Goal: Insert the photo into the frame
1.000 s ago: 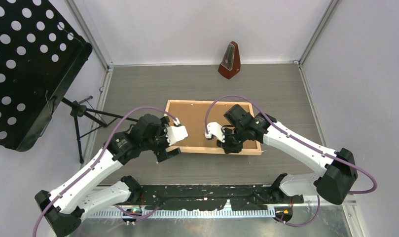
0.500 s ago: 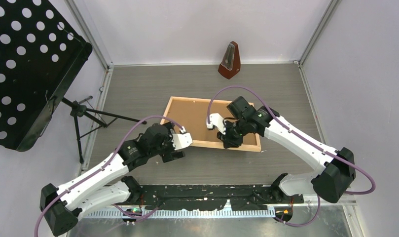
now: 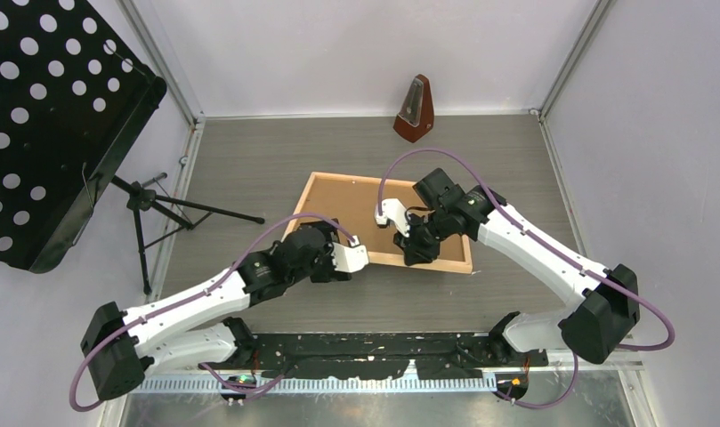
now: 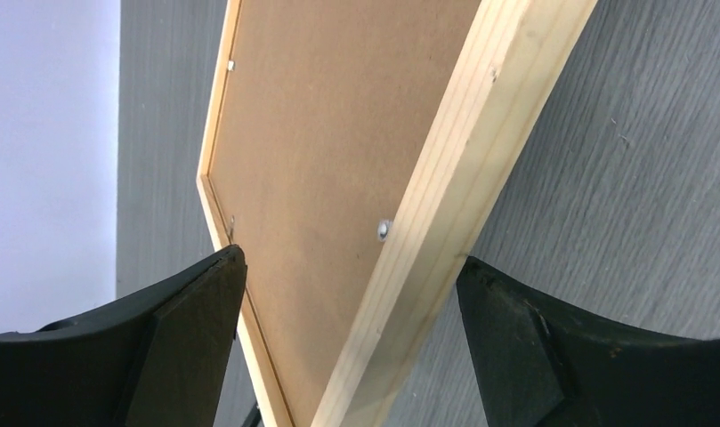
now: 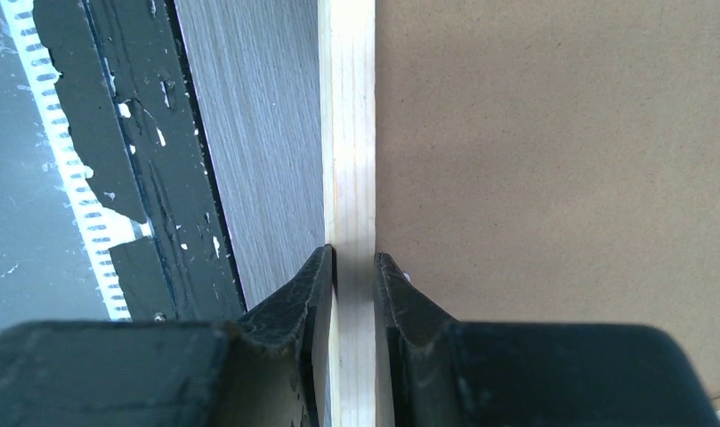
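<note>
The frame is held face down with its near rail up off the grey table, slightly skewed, its brown backing board facing up. My right gripper is shut on the frame's near wooden rail, one finger on each side, with the backing board beside it. My left gripper is open at the near left part of the frame. Its fingers straddle the pale rail and a strip of backing board without touching. The photo is out of view.
A brown metronome stands at the back of the table. A black perforated music stand with tripod legs is at the left. A black taped strip runs along the near edge.
My left arm has swung right along the frame's near edge, its jaws narrowing slightly. The frame has turned and shifted a little away, still gripped by the right gripper.
</note>
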Controlling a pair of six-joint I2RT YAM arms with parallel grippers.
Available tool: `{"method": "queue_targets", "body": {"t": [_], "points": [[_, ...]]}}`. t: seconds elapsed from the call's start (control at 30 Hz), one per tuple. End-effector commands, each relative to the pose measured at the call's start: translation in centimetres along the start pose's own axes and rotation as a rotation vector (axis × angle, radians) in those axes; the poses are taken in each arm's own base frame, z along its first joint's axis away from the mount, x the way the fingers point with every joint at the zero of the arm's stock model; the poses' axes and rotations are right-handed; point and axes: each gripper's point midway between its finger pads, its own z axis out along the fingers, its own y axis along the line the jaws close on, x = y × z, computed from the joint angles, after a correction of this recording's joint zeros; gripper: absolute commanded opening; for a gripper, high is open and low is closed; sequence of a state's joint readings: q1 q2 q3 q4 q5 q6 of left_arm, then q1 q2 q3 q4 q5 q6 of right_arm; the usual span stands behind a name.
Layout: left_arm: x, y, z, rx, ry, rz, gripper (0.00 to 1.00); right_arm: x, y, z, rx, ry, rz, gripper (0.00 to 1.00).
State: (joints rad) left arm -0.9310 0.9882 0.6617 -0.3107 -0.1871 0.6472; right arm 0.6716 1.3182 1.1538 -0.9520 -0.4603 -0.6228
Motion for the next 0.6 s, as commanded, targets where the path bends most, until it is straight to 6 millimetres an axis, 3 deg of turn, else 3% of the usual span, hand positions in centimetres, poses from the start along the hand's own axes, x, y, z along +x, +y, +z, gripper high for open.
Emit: {"method": "queue_targets", "body": {"t": [0.0,0.33,0.57], "points": [[-2.2,1.5,0.6,-0.079,-0.057,0.041,0.85,-2.9,-0.8,-1.4,0.03,-0.096,-0.019,0.06],[-2.3,0.4,1.5,-0.081,-0.039,0.076,0.68,-3.0,-0.9,-1.7,0.029,-0.108,-0.01,0.06],[-2.4,0.4,1.8,-0.087,-0.025,0.089,0.43,-2.9,-0.9,-1.7,0.029,-0.107,-0.007,0.06]]}}
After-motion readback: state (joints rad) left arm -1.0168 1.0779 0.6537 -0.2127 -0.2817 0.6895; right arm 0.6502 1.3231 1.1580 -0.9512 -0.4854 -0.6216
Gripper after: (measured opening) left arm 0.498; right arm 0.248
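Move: The frame's near rail already runs between my open left fingers, only a centimetre or two back of and below that hand's middle, closer to the rear finger. The backing board's middle is about 9 cm ahead of my left hand, 9 cm to its right and 6 cm lower. From my right hand, which pinches the same rail, the stretch my left hand closes on is roughly 16 cm left and 2 cm ahead. My right hand stays put and keeps its pinch on the raised near rail while my left closes its fingers around the same rail, from nearly wide open to about half. As they narrow, the left hand slides about 2 cm to the right along the rail towards my right hand, sinking barely half a centimetre, with its wrist tipping up some 5 degrees. The rear finger ends up right alongside the rail. ##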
